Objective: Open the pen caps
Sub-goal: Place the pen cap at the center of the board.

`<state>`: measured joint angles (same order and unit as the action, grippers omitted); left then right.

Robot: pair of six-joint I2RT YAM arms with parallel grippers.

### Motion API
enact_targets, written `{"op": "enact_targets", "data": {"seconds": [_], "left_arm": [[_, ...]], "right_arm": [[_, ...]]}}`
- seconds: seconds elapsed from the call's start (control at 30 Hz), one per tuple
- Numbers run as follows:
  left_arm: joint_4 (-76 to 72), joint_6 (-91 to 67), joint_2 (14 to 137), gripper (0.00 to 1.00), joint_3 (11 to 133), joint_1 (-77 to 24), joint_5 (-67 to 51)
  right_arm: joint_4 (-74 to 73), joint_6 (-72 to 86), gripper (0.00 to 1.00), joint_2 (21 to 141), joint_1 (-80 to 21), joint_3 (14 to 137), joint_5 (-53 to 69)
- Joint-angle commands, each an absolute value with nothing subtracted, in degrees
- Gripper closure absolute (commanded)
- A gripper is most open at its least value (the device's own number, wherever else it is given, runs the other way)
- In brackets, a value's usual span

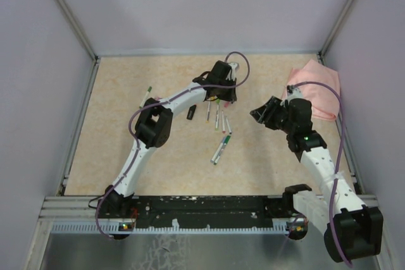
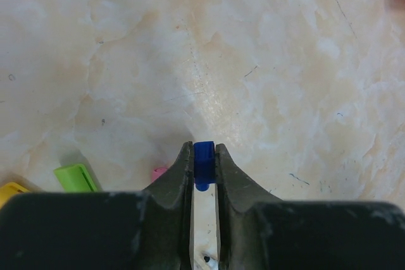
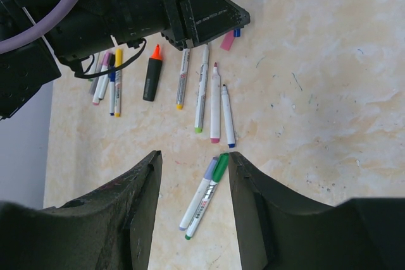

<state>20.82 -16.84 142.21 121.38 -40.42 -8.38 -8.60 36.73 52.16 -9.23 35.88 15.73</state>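
My left gripper (image 2: 204,156) pinches a small blue pen cap (image 2: 204,161) between its fingertips just above the table. Loose caps lie near it: green (image 2: 74,177), yellow (image 2: 9,191) and pink (image 2: 158,172). In the top view the left gripper (image 1: 224,96) hangs over the far ends of a row of white pens (image 1: 218,118). My right gripper (image 3: 193,162) stands open and empty to the right of two pens that still wear caps, one green (image 3: 219,167) and one purple (image 3: 209,167). From the right wrist I also see the blue cap (image 3: 236,31) in the left jaws.
A pink cloth (image 1: 316,86) lies at the back right. An orange-tipped black highlighter (image 3: 152,71) and a bunch of slim pens (image 3: 107,80) lie left of the row. One green-capped pen (image 1: 145,95) rests apart at the far left. Walls enclose the table.
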Motion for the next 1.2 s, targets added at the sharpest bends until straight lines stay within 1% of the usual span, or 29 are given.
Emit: {"op": "enact_targets", "data": {"seconds": [0.0, 0.37, 0.67, 0.97, 1.17], "left_arm": [[21.13, -16.19, 143.2, 0.82, 123.27, -40.69, -7.66], [21.62, -16.11, 141.56, 0.68, 123.53, -40.74, -6.97], [21.54, -16.26, 136.76, 0.66, 121.68, -40.61, -6.38], [14.13, -16.41, 122.15, 0.63, 105.13, -40.19, -7.66], [11.84, -16.4, 111.26, 0.63, 92.83, -38.69, -10.86]], "right_arm": [[-6.84, 37.29, 0.53, 51.1, -8.75, 36.03, 16.06], [-7.16, 37.36, 0.53, 50.93, -8.79, 36.25, 16.26], [-7.34, 37.14, 0.53, 50.38, -8.72, 36.47, 16.91], [-6.57, 37.3, 0.53, 49.77, -8.78, 35.65, 18.78], [-5.64, 37.38, 0.53, 49.59, -8.79, 35.18, 20.04]]}}
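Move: The blue cap is between the left fingertips, at the hand point just over the board. The pink cap lies about 4 cm left of it and 2 cm back, the green cap some 8 cm left and level with it, the yellow cap about 10 cm left and also level, all some 1 cm lower than the hand. From the right hand, the blue cap lies roughly 16 cm ahead, 4 cm left and 14 cm down. The left fingers open, release the blue cap, then rise about 11 cm, easing back and left over the caps. ##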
